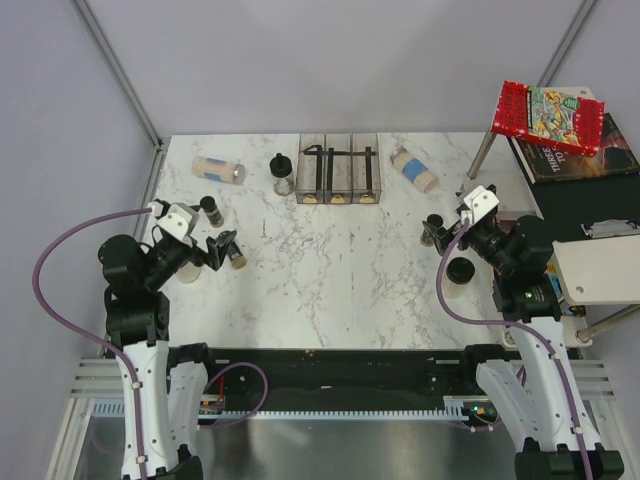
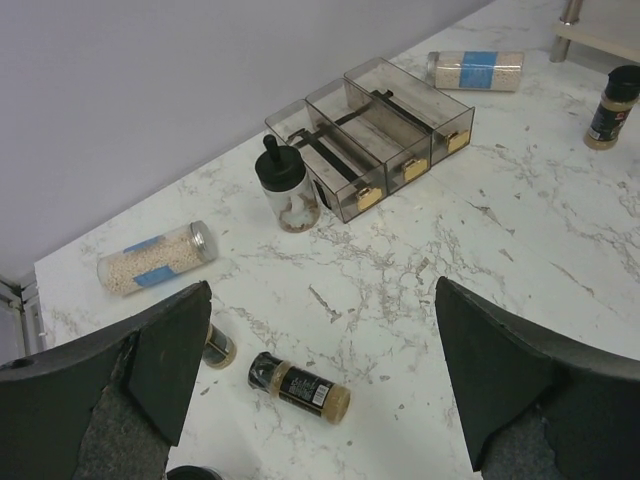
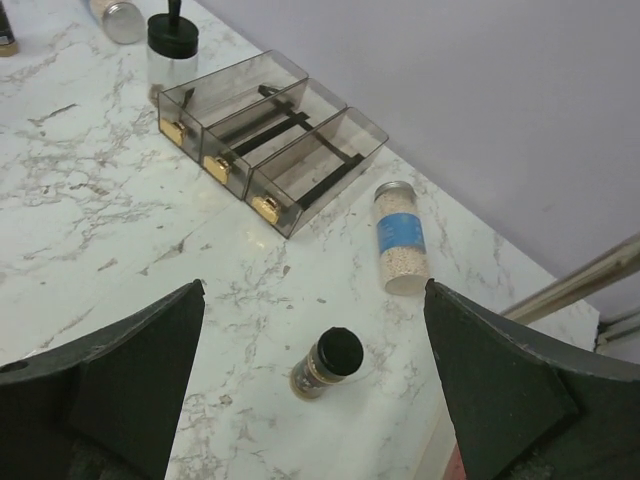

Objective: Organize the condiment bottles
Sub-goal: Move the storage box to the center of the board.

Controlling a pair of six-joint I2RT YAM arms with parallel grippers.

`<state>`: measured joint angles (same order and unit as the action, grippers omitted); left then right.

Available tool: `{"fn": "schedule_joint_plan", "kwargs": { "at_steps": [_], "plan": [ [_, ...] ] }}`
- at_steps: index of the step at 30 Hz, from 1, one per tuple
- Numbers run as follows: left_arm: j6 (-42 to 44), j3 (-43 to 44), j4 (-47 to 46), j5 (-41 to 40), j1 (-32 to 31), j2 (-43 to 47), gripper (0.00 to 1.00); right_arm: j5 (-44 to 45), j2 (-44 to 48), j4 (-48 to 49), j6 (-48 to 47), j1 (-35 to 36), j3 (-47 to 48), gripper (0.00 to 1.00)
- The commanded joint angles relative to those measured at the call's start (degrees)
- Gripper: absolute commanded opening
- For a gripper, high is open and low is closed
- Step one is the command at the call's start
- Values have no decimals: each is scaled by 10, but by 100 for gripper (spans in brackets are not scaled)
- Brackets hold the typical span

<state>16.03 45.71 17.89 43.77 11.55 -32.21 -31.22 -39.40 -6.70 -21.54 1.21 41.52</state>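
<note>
Both grippers stand open and hold nothing. My left gripper [image 1: 222,243] [image 2: 322,300] hovers over a brown spice bottle [image 2: 298,384] [image 1: 238,256] lying on its side. A second spice bottle [image 2: 218,346] [image 1: 211,208] is half hidden behind the left finger. A blue-labelled bottle [image 2: 155,259] [image 1: 218,169] lies at the far left, and a black-lidded jar [image 2: 283,183] [image 1: 283,172] stands by the rack. My right gripper [image 1: 445,225] [image 3: 314,295] hangs above an upright spice bottle [image 3: 328,364] [image 1: 433,232]. Another blue-labelled bottle [image 3: 400,238] [image 1: 414,169] lies beyond it. A black-lidded jar [image 1: 459,272] stands near the right arm.
The clear three-compartment rack [image 1: 339,168] [image 2: 375,130] [image 3: 270,140] with black bars sits at the back centre of the marble table [image 1: 340,290]. A side shelf with a red box [image 1: 550,115] and books stands at the right, its metal leg [image 1: 481,155] by the table corner.
</note>
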Motion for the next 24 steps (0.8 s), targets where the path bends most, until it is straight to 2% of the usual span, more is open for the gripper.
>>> {"fn": "schedule_joint_plan", "kwargs": {
  "at_steps": [1, 7, 10, 14, 20, 24],
  "plan": [
    [8, 24, 6, 6, 4, -8, 100, -49, -28, -4, 23, -2, 45, 98],
    [9, 13, -6, -70, 3, -22, 99, -59, -220, -143, 24, 9, 223, 98],
    [-5, -32, -54, -104, 3, -20, 100, -38, -294, -138, 31, 15, 278, 98],
    [-27, -64, -93, -101, 3, -36, 99, -8, -415, -118, 54, 60, 355, 98],
    [0, -82, -74, -73, 4, -50, 100, 82, -577, -118, 20, 154, 470, 98],
    [12, -93, -75, -53, 4, -65, 100, 132, -673, -102, 56, 176, 559, 98]
  ]
}}
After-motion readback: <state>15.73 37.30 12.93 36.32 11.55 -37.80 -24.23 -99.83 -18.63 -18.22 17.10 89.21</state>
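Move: The storage box, standing empty at the far middle of the board, is about 30 cm ahead of the right hand, 17 cm to its left and 25 cm below. A spice bottle stands some 11 cm nearly straight ahead on the table, the blue-labelled jar lies roughly 30 cm straight ahead, and the black-lidded jar stands 27 cm ahead and 31 cm left. From the left hand the box is about 35 cm ahead, 25 cm right, 28 cm below. The storage box draws the right hand in: it reaches about 18 cm forward, swings 12 cm left, mostly in the second half, and sinks some 6 cm late on, tipping down about 25 degrees, fingers wide open near the box's right front corner. The left hand, also open, sinks 7 cm over the bottles on its side, easing slightly forward and left and tipping down. ##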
